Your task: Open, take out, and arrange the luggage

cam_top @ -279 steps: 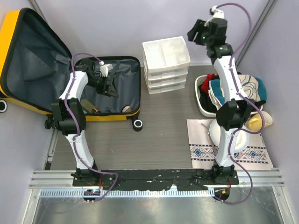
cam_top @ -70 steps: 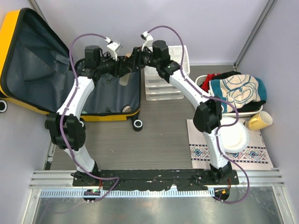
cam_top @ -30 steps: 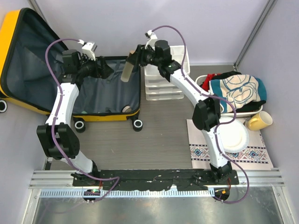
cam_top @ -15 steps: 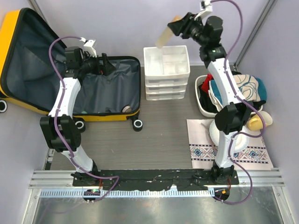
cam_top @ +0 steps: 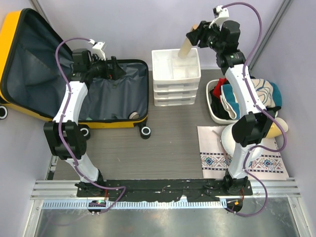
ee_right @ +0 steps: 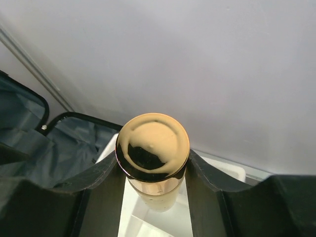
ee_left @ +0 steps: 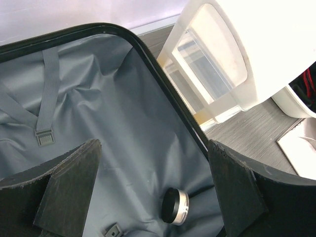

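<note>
The yellow luggage (cam_top: 12,37) lies open at the left, its grey-lined base (cam_top: 116,96) next to the drawers. My left gripper (cam_top: 112,69) hangs open over that base, nothing between its fingers (ee_left: 74,187). On the lining (ee_left: 98,113) below it lies a small black-and-silver jar (ee_left: 176,206), which also shows from above (cam_top: 133,115). My right gripper (cam_top: 196,33) is shut on a cream bottle (cam_top: 186,47) with a gold cap (ee_right: 152,146). It holds the bottle tilted over the top tray of the white drawer organizer (cam_top: 177,74).
A white basin (cam_top: 213,106) heaped with clothes (cam_top: 256,96) stands right of the organizer. In front of it a patterned mat (cam_top: 247,163) bears a white plate (cam_top: 226,140) and a yellow mug (cam_top: 274,129). Walls close in at the back and sides.
My right gripper has carried the bottle from over the luggage to the right and up over the organizer's top tray. My left gripper has opened wider and drawn back slightly.
</note>
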Available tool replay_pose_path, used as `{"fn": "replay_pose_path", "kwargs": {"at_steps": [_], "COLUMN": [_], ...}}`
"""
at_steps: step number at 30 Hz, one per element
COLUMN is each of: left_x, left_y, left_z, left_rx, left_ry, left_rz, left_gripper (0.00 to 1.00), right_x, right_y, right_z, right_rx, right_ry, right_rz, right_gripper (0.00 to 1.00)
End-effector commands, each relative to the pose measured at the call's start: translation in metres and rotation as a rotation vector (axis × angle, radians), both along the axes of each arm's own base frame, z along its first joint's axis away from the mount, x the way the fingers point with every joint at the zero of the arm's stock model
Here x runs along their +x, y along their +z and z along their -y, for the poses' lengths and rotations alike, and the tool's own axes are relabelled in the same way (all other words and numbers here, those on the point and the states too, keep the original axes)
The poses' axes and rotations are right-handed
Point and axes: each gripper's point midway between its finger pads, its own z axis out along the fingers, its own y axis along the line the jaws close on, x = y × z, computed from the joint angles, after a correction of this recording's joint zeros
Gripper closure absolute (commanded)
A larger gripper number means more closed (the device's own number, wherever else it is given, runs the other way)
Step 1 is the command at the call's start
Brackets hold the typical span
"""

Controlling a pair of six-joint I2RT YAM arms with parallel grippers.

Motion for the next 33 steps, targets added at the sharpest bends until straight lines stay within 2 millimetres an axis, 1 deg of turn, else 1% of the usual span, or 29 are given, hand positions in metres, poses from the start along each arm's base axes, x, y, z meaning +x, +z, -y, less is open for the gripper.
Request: {"fn": "replay_pose_path", "kwargs": {"at_steps": [1, 2, 7, 10, 17, 21, 25, 27, 29, 32, 33], "left_x": [0.0, -0.001, -0.003, -0.002, -0.003, -0.005, -0.006, -0.006, -0.007, -0.007, -0.005], "left_y": [0.021, 0.022, 0.019, 0.019, 0.011, 0.005, 0.002, 0.001, -0.003, -0.01, -0.013], "left_z": [0.001, 0.001, 0.0, 0.0, -0.001, -0.002, -0.003, -0.005, -0.005, -0.008, -0.013], "left_rx": [0.01, 0.012, 0.021, 0.024, 0.04, 0.048, 0.07, 0.075, 0.082, 0.106, 0.125], "left_ry": [-0.018, -0.019, -0.017, -0.019, -0.02, -0.019, -0.026, -0.021, -0.025, -0.021, 0.004], "left_rz": [0.06, 0.062, 0.06, 0.061, 0.045, 0.031, 0.041, 0.039, 0.031, 0.007, -0.002], "left_gripper": [0.08, 0.07, 0.07, 0.08, 0.07, 0.07, 0.07, 0.06, 0.06, 0.06, 0.06], "right_x": [-0.007, -0.003, 0.0, 0.007, 0.018, 0.025, 0.035, 0.037, 0.041, 0.043, 0.042], "right_y": [0.054, 0.05, 0.051, 0.047, 0.04, 0.03, 0.016, 0.017, 0.013, 0.002, -0.002], "right_z": [0.014, 0.016, 0.019, 0.023, 0.022, 0.026, 0.028, 0.029, 0.027, 0.021, 0.02], "right_rx": [-0.048, -0.053, -0.061, -0.068, -0.082, -0.113, -0.169, -0.176, -0.187, -0.191, -0.19], "right_ry": [-0.071, -0.087, -0.107, -0.129, -0.137, -0.158, -0.177, -0.185, -0.172, -0.152, -0.152], "right_rz": [0.183, 0.173, 0.19, 0.187, 0.198, 0.192, 0.19, 0.194, 0.184, 0.146, 0.13], "right_gripper": [0.99, 0.99, 0.99, 0.99, 0.99, 0.99, 0.99, 0.99, 0.99, 0.99, 0.91]}}
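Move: The right hand holds the gold-capped bottle above the drawer unit. The unit's back-right cell lies about 5 cm ahead, some 2 cm to the right and roughly 22 cm below. The unit's wide left cell is about 7 cm left of this hand and level with it. The open suitcase's base lies some 33 cm left and 14 cm back, the clothes bin about 27 cm right and 15 cm back. From the idle left hand, the back-right cell is roughly 29 cm right and 9 cm ahead. Down and forward, with a slight shift to the right, the right hand carries the upright bottle about 8 cm towards the drawer unit's back-right cell, easing down, then going forward, and sinking faster near the end. It rolls some 10 degrees so the bottle's lower end swings right, turns slightly clockwise, and keeps its grip just below the gold cap. ##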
